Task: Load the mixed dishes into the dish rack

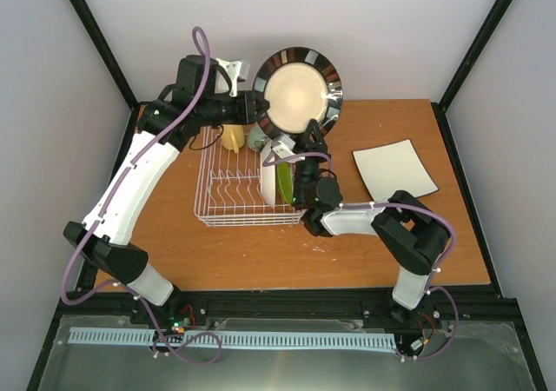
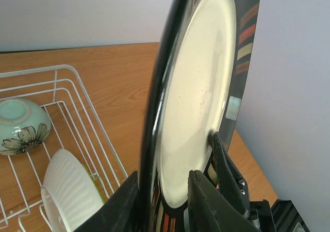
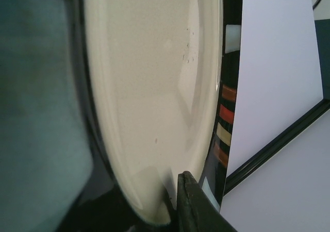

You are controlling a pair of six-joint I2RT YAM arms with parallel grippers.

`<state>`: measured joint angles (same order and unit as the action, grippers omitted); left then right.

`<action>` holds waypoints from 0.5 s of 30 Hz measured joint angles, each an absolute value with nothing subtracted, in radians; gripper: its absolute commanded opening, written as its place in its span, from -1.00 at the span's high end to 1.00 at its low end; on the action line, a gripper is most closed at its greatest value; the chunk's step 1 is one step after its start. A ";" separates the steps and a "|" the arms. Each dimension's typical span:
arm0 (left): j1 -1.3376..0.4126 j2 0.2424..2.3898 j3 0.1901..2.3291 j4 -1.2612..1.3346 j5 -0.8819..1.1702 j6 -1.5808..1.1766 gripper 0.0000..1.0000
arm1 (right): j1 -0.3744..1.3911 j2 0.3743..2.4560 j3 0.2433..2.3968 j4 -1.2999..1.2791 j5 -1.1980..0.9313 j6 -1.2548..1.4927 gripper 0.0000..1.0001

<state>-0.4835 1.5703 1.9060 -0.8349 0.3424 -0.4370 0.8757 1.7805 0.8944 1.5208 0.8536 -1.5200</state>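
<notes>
The dark-rimmed cream plate (image 1: 300, 94) is held on edge in the air above the far end of the white wire dish rack (image 1: 228, 210). My left gripper (image 1: 257, 106) is shut on its left rim, and in the left wrist view (image 2: 162, 176) its fingers sit on both sides of the rim. My right gripper (image 1: 311, 134) grips the plate's lower rim, with one finger (image 3: 192, 206) against the cream face. The rack holds the mint bowl (image 1: 258, 137), the yellow cup (image 1: 232, 136), a white ribbed plate (image 1: 269, 181) and the lime-green plate (image 1: 285, 182). The square white plate (image 1: 393, 170) lies on the table.
The rack's wires (image 2: 77, 80) and the mint bowl (image 2: 20, 126) show left of the held plate in the left wrist view. Black frame posts and pale walls close in the far corners. The right arm's elbow (image 1: 408, 226) lies near the square plate.
</notes>
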 measured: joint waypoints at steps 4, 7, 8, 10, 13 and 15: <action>-0.485 1.563 1.906 -0.835 0.326 -0.434 0.04 | 0.886 1.769 0.876 1.515 0.857 -1.527 0.94; -0.485 1.551 1.906 -0.833 0.298 -0.433 -0.32 | 0.899 1.768 0.863 1.503 0.856 -1.528 0.94; -0.485 1.547 1.906 -0.832 0.289 -0.431 -0.39 | 0.905 1.768 0.860 1.497 0.856 -1.527 0.94; -0.484 1.536 1.903 -0.829 0.263 -0.429 -0.44 | 0.916 1.766 0.857 1.484 0.856 -1.524 0.94; -0.479 1.513 1.882 -0.819 0.226 -0.427 -0.48 | 0.937 1.753 0.848 1.453 0.857 -1.508 0.94; -0.472 1.503 1.871 -0.815 0.206 -0.426 -0.48 | 0.949 1.744 0.847 1.433 0.856 -1.494 0.94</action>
<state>-0.4717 1.5028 1.8706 -0.8154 0.2058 -0.4259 0.9493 1.7435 0.8474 1.4330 0.8558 -1.4940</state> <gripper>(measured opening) 0.737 0.188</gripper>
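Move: The left fingers, already opening, are at the left rim of the black-rimmed plate, whose middle is about 6 cm right, 5 cm ahead and 3 cm below; the teal bowl is roughly 10 cm ahead, 2 cm left and 33 cm below. From the right hand, which grips the plate's near rim, the rack's open slots lie about 15 cm left, level fore-and-aft, 24 cm below. The white bowl stands 9 cm left at that depth, the green plate 5 cm left and 3 cm back. The left fingers keep opening to about three-quarters wide, one to each side of the black-rimmed plate's rim, leaving it to the other hand, while that hand shifts some 3 cm left and rises about 1.5 cm, its wrist swinging a few degrees counter-clockwise. The right hand keeps its pinch on the near rim and carries the plate about 2.5 cm left, 2 cm back and a little down towards the rack's open slots, turning about five degrees counter-clockwise. ##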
